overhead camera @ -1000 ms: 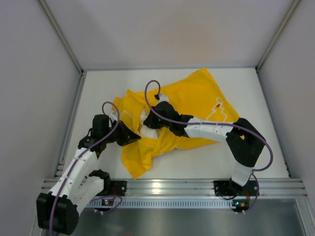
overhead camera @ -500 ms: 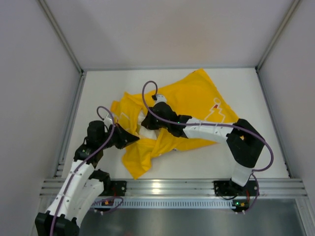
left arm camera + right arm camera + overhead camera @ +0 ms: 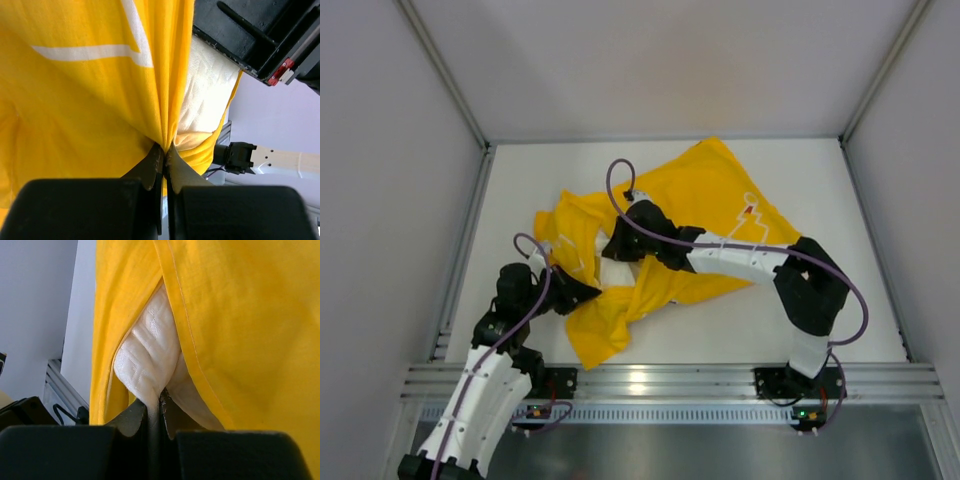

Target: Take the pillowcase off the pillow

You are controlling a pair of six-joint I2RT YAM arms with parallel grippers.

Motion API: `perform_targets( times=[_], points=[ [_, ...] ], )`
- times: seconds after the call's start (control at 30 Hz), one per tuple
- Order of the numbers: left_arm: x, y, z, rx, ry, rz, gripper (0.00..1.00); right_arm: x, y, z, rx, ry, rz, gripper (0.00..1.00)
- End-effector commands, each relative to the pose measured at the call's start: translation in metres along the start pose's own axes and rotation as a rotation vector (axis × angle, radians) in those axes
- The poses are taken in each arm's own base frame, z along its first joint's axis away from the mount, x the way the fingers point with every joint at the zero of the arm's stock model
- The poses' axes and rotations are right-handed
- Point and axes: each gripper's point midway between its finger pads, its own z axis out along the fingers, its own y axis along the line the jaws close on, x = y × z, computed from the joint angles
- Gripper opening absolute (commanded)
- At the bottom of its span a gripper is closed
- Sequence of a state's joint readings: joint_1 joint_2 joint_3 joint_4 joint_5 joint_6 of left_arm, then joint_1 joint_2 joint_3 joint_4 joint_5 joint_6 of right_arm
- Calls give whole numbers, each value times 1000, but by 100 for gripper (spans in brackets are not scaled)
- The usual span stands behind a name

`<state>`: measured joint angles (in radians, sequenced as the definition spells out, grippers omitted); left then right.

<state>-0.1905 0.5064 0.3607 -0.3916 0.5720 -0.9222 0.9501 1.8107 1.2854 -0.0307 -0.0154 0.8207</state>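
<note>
The yellow pillowcase (image 3: 705,195) lies crumpled across the middle of the table, white line print showing. The cream quilted pillow (image 3: 612,272) peeks from the case's open end, mostly hidden inside. My left gripper (image 3: 588,291) is shut on a bunched fold of the pillowcase (image 3: 100,100), fabric pinched between the fingertips (image 3: 164,152). My right gripper (image 3: 612,250) is shut on a corner of the pillow (image 3: 150,355), which bulges out between the case's yellow edges (image 3: 240,330). The pillow also shows in the left wrist view (image 3: 205,85).
White table (image 3: 840,330) with grey walls on three sides and an aluminium rail (image 3: 650,380) along the near edge. The right arm (image 3: 750,262) lies over the pillowcase. A flap of the case hangs toward the near left (image 3: 595,335).
My left gripper has pulled back toward the near left with the case fold, stretching the fabric. The right gripper has shifted slightly left and away, holding the pillow corner.
</note>
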Motion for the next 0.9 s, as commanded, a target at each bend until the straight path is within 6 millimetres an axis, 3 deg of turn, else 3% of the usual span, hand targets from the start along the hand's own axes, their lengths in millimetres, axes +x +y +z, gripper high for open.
perform_targets(
  times=[0.0, 0.1, 0.23, 0.37, 0.47, 0.53, 0.6, 0.63, 0.67, 0.7, 0.73, 0.77, 0.8, 0.83, 0.87],
  points=[
    [35, 7, -5, 36, 140, -45, 0, -111, 31, -18, -127, -285, 91, 0],
    [43, 8, -7, 57, 161, -52, 0, -130, 23, -16, -126, -306, 131, 0],
    [52, 8, -9, 83, 197, -55, 0, -156, 27, -15, -206, -294, 188, 0],
    [56, 10, -11, 83, 211, -47, 0, -167, 26, -8, -238, -277, 215, 0],
    [54, 24, -8, 15, 186, -55, 0, -168, 30, -17, -286, -260, 247, 0],
    [51, 33, -5, -23, 163, -72, 0, -158, 33, -25, -332, -238, 258, 0],
    [44, 40, -2, -66, 125, -84, 0, -157, 43, -47, -379, -239, 239, 0],
    [43, 45, 0, -92, 118, -91, 0, -145, 37, -51, -395, -216, 237, 0],
    [39, 47, 1, -108, 103, -88, 0, -147, 47, -73, -436, -232, 222, 0],
    [35, 53, 2, -139, 75, -89, 0, -142, 46, -81, -448, -226, 219, 0],
    [31, 56, 3, -160, 58, -94, 0, -124, 34, -83, -446, -195, 220, 0],
    [28, 58, 4, -176, 38, -108, 0, -123, 40, -104, -470, -211, 205, 0],
    [21, 63, 4, -205, -5, -104, 0, -104, 21, -105, -428, -191, 190, 0],
    [16, 66, 4, -225, -31, -101, 0, -103, 22, -124, -427, -222, 168, 0],
    [11, 68, 4, -240, -54, -96, 0, -92, 8, -127, -374, -217, 129, 0]
  ],
)
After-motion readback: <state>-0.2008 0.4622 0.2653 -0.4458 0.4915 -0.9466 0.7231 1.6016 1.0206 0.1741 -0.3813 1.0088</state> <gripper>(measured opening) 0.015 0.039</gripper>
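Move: The right hand already holds the pillow's white corner; the pillow's exposed part lies about 3 cm back and 3 cm to its right, some 4 cm lower, with the pillowcase body about 8 cm ahead and 18 cm right. From the left hand, already gripping the case's edge, that exposed part is some 5 cm ahead and 5 cm right; the case's loose flap hangs about 9 cm back, straight in line. Right hand, still gripping pillow, goes 6 cm forward, then back and right; left lowers held case 4 cm. ##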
